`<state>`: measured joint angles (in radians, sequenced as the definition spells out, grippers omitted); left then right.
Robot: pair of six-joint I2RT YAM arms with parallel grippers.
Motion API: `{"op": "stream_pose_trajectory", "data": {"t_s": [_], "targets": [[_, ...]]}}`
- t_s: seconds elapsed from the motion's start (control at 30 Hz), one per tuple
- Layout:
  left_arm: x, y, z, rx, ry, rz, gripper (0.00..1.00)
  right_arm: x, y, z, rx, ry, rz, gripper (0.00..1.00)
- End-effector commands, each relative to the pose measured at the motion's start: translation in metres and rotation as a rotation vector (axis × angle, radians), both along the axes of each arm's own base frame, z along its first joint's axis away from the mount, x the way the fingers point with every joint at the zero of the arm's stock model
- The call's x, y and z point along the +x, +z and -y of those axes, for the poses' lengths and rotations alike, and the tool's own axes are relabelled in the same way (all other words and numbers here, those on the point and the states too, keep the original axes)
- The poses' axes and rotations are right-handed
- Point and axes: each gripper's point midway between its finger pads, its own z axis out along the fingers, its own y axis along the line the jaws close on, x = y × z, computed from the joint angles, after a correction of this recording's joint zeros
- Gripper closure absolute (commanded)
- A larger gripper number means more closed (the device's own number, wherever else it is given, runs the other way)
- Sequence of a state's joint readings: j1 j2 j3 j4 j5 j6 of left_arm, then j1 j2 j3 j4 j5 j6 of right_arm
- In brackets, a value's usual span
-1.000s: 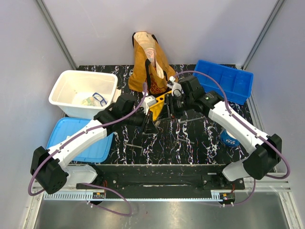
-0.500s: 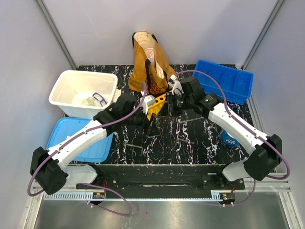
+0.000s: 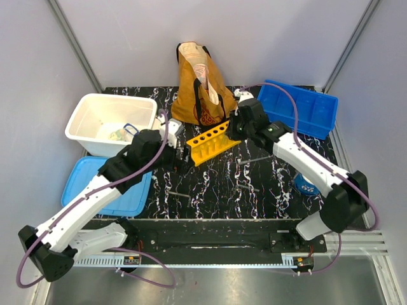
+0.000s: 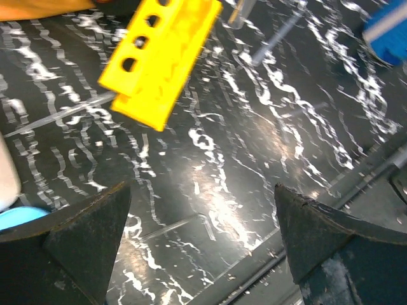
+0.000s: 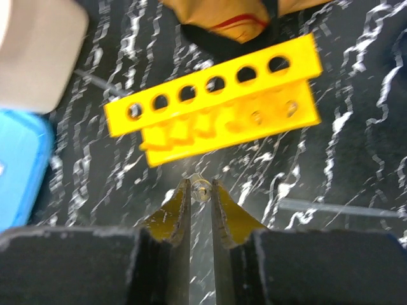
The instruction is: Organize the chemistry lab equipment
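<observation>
The yellow test-tube rack [image 3: 212, 141] [image 5: 216, 101] [image 4: 162, 57] stands slantwise on the black marbled table, holes up, in front of the tote bag. My right gripper [image 3: 236, 129] [image 5: 201, 189] hovers by the rack's right end, shut on a small clear tube [image 5: 202, 189] held end-on between its fingertips. My left gripper [image 3: 178, 143] [image 4: 202, 187] is to the left of the rack, wide open and holding nothing. Thin clear tubes lie loose on the table: one [image 4: 172, 227] under the left gripper, one [image 4: 57, 117] beside the rack, and one [image 3: 254, 159] [image 5: 337, 208] to the right.
The mustard-brown tote bag [image 3: 198, 82] stands at the back centre. A white bin [image 3: 82, 117] holding small items is at the left, with a blue lid [image 3: 102, 190] in front of it. A blue tray [image 3: 302, 108] sits at the back right, and a blue round item [image 3: 307, 184] near the right edge.
My left gripper opened, let go of the clear tube and drew back to the left. The rack now stands on the table. My right gripper closed on the clear tube and lowered slightly.
</observation>
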<state>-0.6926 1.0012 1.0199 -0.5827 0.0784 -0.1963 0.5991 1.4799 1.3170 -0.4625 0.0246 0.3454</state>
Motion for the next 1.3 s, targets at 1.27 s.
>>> {"op": "stream_pose_trajectory", "data": {"t_s": [1.27], "targets": [[0.019,0.032,-0.069,0.020,0.353,0.215,0.01,0.068,-0.027,-0.010,-0.151,0.015,0.214,0.83]]}}
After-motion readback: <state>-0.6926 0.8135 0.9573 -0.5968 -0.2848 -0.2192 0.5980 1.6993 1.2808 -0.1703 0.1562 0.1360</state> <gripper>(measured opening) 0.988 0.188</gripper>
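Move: The right hand still pinches a test tube; the yellow rack's third peg from its right end lies about 13 cm ahead, 5 cm left and 15 cm below. From this hand, a pipette lies 3 cm ahead, 10 cm right and 19 cm below; the orange bag stands 27 cm ahead, 10 cm left and 9 cm below. From the empty left hand, that peg is roughly 25 cm ahead, 16 cm right and 17 cm below. Right hand, tube pinched, goes about 7 cm forward and down towards the rack while the left retreats leftward. ##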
